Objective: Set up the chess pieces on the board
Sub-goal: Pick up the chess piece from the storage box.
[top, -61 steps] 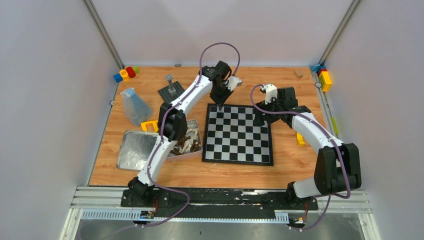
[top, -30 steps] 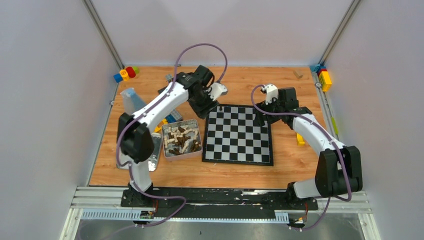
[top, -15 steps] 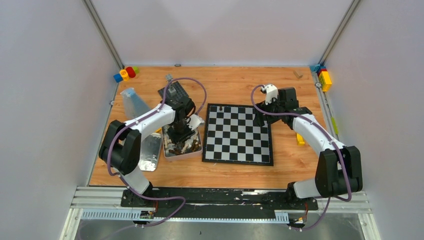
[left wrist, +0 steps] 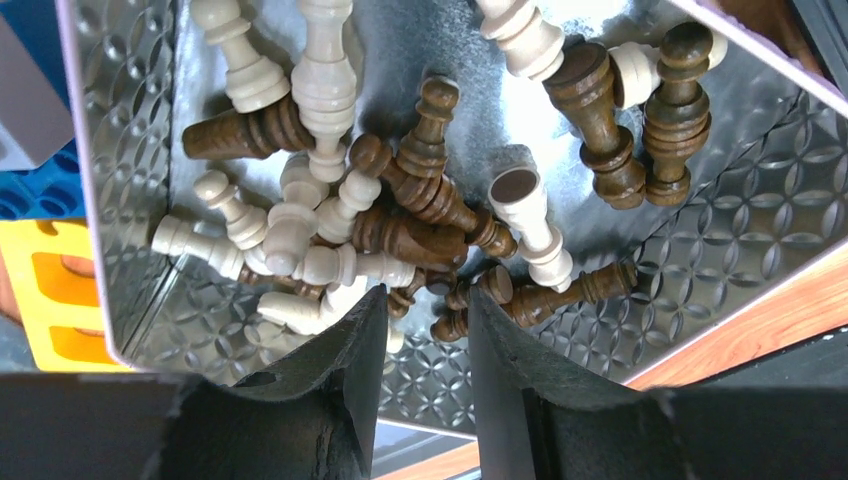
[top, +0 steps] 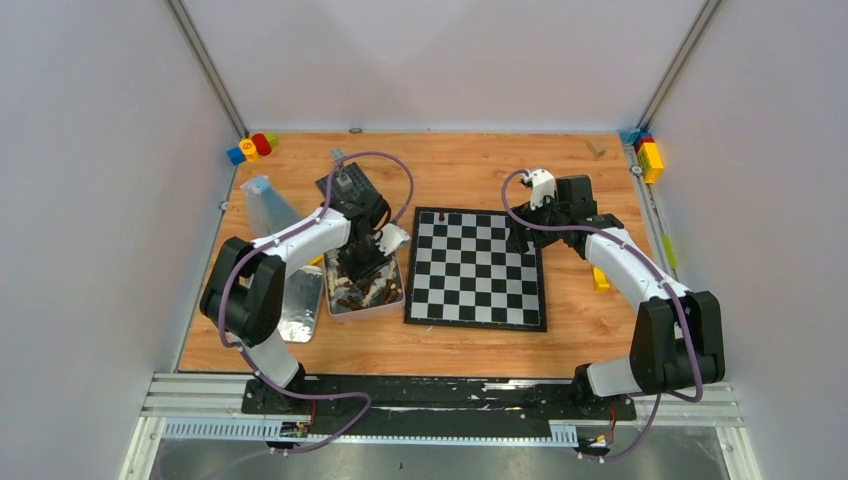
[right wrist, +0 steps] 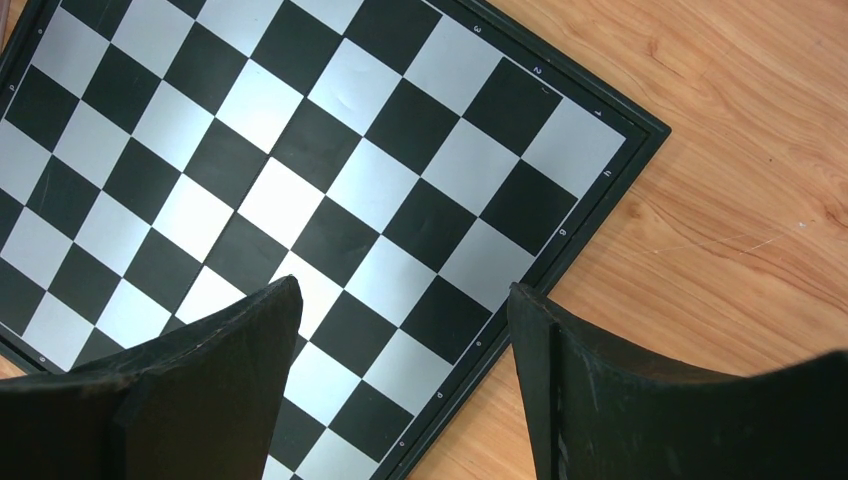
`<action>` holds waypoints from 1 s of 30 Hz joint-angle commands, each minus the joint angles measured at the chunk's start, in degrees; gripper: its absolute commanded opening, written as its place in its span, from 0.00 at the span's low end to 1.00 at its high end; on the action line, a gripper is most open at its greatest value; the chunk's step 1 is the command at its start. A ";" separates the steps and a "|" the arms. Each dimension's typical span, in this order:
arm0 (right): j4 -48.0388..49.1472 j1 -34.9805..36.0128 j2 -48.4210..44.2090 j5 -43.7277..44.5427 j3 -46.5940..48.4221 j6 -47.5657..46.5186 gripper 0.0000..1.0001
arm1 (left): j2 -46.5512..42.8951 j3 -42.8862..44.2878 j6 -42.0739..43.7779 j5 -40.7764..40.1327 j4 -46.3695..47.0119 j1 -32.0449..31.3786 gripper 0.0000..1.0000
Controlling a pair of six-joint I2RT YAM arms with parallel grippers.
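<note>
The chess pieces [left wrist: 410,200], dark brown and cream, lie jumbled in a shiny metal tin [left wrist: 700,260] left of the board [top: 475,290]. My left gripper [left wrist: 425,293] reaches down into the tin [top: 395,300], its jaws a narrow gap apart. Small dark brown pieces lie between its tips; whether it pinches one is unclear. One small dark piece [top: 461,216] seems to stand on the board's far row. My right gripper [right wrist: 400,290] hangs wide open and empty over the board's [right wrist: 300,150] far right corner, also seen from above [top: 519,240].
A tin lid [top: 300,305] lies left of the tin. A dark grey baseplate [top: 345,185] and a clear bluish bag [top: 268,205] sit at the far left. A yellow brick [top: 600,278] lies right of the board. Coloured bricks [top: 250,148] [top: 648,155] fill the far corners.
My left arm swung from the board's far left corner back to the tin, and its jaws opened wider. The right arm stayed still.
</note>
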 commanded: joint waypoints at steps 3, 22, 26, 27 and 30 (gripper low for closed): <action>2.08 -0.11 -0.11 -0.58 -0.72 0.14 0.76 | 1.82 1.13 1.65 2.13 1.40 0.17 0.41; 2.04 -0.11 0.14 -0.79 -0.72 0.05 0.76 | -1.77 4.37 1.81 3.72 -4.19 1.62 0.10; 2.12 -0.12 0.36 -0.84 -0.46 0.05 0.76 | -5.04 8.89 1.84 4.84 -7.15 1.88 0.10; 2.05 -0.14 0.39 -0.89 -0.41 0.13 0.76 | -5.48 10.54 1.79 6.21 -7.58 1.88 0.10; 2.12 -0.15 0.36 -0.84 -0.32 0.14 0.76 | -5.06 13.56 1.44 8.50 -8.41 1.88 0.10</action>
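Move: Right under the left fingers, about 2 cm below and perhaps 1 cm to the right, is the small brown piece in the storage box. A long brown piece lies some 4 cm back, 3 cm down; a hollow-based white piece about 3 cm back and 3 cm right; a thick brown piece roughly 2 cm to the right, level ahead. From the right hand the small brown piece is some 35 cm left, 8 cm back and 8 cm below. Sinking about 1 cm into the box, the left hand steadies over the small brown piece and closes its half-open fingers until they pinch it. With the grip kept, it then lifts straight up at a quickening pace, about 6 cm from its lowest point, easing slightly forward and right only at the end as the wrist tilts a few degrees. ##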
